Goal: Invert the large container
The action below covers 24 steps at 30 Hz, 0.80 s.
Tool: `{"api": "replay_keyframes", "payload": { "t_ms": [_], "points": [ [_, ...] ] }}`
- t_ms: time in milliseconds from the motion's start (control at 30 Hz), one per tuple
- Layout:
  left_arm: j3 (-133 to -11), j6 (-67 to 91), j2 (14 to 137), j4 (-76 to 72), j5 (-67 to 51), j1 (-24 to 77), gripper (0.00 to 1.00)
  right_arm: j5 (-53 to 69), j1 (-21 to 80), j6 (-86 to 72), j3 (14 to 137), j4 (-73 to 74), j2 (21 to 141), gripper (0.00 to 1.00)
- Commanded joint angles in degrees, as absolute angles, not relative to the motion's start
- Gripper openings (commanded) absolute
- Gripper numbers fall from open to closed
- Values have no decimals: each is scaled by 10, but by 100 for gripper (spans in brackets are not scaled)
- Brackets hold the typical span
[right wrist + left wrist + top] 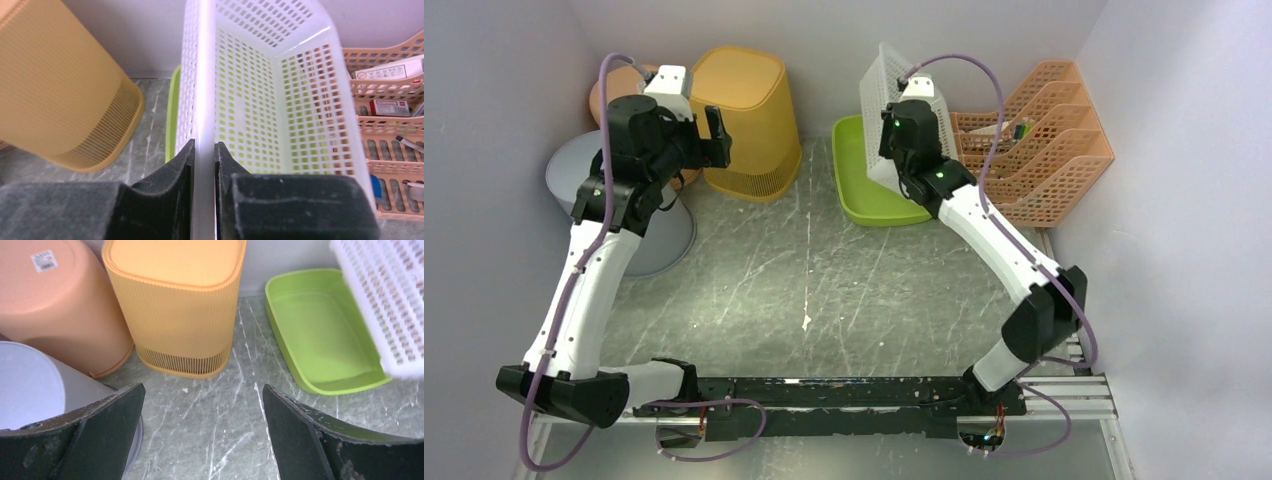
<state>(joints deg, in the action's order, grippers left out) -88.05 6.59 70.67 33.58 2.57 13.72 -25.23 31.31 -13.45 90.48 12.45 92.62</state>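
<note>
The large container is a white perforated basket, tilted up on edge over the green tray at the back of the table. My right gripper is shut on the basket's rim, one finger on each side of the thin white wall. In the left wrist view a corner of the basket shows at the upper right. My left gripper hangs open above the marble table, in front of the yellow bin, and holds nothing.
A yellow ribbed bin stands upside down at the back left, next to an orange bucket and a grey round bin. An orange tiered organizer with small items stands at the back right, close to the basket.
</note>
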Motion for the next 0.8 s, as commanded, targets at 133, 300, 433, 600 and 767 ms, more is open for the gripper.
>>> {"api": "replay_keyframes", "payload": {
  "t_ms": [133, 300, 433, 600, 767],
  "points": [
    [-988, 89, 698, 378, 62, 140, 100, -195, 406, -178, 831, 154, 792, 0],
    [-994, 106, 691, 372, 32, 140, 100, -199, 522, -205, 813, 152, 762, 0],
    [-991, 110, 674, 366, 34, 139, 100, -166, 578, -251, 765, 93, 749, 0],
    [-992, 106, 658, 369, 35, 140, 100, -87, 584, -363, 647, -62, 731, 0],
    [-1007, 97, 655, 385, 44, 140, 100, -27, 589, -488, 532, -276, 731, 0]
  ]
}}
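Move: The white basket hangs by its rim from the right fingers, and the bare middle of the table it is carried to lies roughly 18 cm back, 20 cm to the left and 33 cm below that hand. The green basin is about 5 cm ahead, 4 cm right and 31 cm down; the upturned yellow bin stands some 8 cm ahead and 25 cm left, its middle 18 cm down. From the left hand, that bare patch is about 9 cm back, 12 cm right and 38 cm down. Keeping its pinch on the white basket's rim, the right hand sweeps it away from the green basin, about 23 cm back and 17 cm to the left, fairly level at first and sinking some 6 cm at the end, while the wrist swings nearly 40 degrees counter-clockwise and rolls its left side up. The open, empty left hand rises about 9 cm and draws back a little, its fingers tipping slightly upward. ##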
